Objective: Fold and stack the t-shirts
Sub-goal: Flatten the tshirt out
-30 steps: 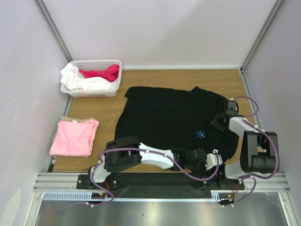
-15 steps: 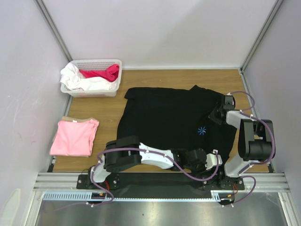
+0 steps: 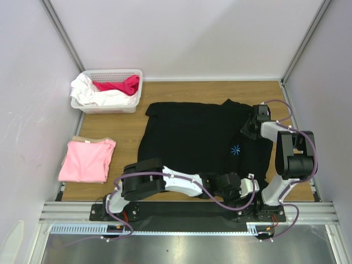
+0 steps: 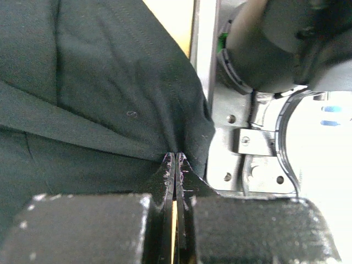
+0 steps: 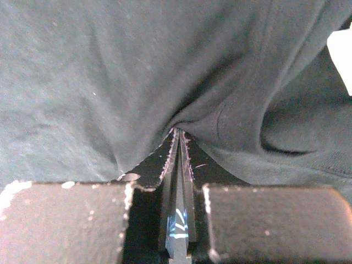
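A large black t-shirt (image 3: 198, 140) with a pale-blue starburst mark (image 3: 236, 149) lies spread on the wooden table (image 3: 121, 129). A folded light pink t-shirt (image 3: 87, 160) sits at the left edge. My right gripper (image 3: 247, 128) is over the black shirt's right shoulder area. It is shut, and black cloth (image 5: 137, 71) puckers into its tips (image 5: 177, 132). My left gripper (image 3: 251, 186) lies low at the shirt's near right corner. Its jaws (image 4: 175, 158) are shut, with the hem (image 4: 126, 93) drawn into the tips.
A white basket (image 3: 132, 74) holding white and red cloth stands at the back left. The right arm's base and the metal rail (image 4: 250, 140) sit just beside my left gripper. Walls close the table on three sides.
My right gripper has moved back and to the left, pulling the black shirt's right side inward. The starburst mark shifted farther back. The left gripper stayed in place.
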`<state>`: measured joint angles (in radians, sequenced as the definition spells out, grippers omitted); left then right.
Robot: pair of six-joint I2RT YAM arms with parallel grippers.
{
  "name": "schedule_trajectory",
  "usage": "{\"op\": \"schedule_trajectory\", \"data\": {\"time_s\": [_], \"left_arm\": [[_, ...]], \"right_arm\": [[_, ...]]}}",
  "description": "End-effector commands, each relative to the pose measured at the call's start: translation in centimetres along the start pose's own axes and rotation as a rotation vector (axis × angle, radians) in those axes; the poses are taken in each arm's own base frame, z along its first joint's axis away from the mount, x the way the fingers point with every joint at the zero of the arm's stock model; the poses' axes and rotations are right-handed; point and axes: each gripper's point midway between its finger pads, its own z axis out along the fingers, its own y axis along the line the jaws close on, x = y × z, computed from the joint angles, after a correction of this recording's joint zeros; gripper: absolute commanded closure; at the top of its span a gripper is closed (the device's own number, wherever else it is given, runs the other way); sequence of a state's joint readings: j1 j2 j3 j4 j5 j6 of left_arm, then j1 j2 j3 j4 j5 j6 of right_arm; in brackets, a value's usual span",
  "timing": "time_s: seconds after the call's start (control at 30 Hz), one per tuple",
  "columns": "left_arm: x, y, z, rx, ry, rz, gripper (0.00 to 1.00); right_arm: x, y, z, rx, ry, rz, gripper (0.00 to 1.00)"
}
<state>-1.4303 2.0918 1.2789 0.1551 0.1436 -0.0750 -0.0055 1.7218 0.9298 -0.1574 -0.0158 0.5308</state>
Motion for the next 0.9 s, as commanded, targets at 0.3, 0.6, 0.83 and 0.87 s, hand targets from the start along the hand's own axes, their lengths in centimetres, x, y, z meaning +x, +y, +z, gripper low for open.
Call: {"op": "schedule_trajectory", "data": {"time_s": [0.3,0.6,0.83,0.87], "left_arm": [[3.8,-0.7,-0.9,0.08,0.111,-0.029,1.0],[3.7,-0.5,-0.9,0.101,0.108,-0.038,1.0],[3.7,-1.2,-1.3,0.149,0.112,-0.02,1.0],[3.7,-1.4,-1.4,0.164,0.113,-0.017,1.0]], "right_arm": [[-1.3,1.9,5.1,0.018,0.005,-0.025,0.92],[-3.3,3.8,6.3,0.007,-0.013,-0.052,0.92],[-4.4,4.9,7.5,-0.006,-0.016,-0.06,0.92],[-4.6,4.9,7.5,-0.004,-0.019,-0.058,0.92]]}}
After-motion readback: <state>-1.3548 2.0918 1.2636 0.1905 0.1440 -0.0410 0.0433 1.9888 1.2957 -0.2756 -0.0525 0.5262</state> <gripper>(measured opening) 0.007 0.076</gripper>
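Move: Both hands already have shut fingers down on the black t-shirt. The table's far edge lies about 17 cm straight ahead of the right hand; the shirt's far peak is some 9 cm ahead and 10 cm left of it, and the blue star about 11 cm back and 7 cm left. From the left hand, the star lies roughly 22 cm ahead and 6 cm left, and the metal rail some 2 cm back, all about table height. Still bearing on the black cloth with shut fingers, both hands drag it across the table without rising. The right slides forward about 7 cm towards the far edge, drifting some 3 cm left, while the left draws its near part forward about 4 cm, away from the metal rail. The wrists barely turn. ##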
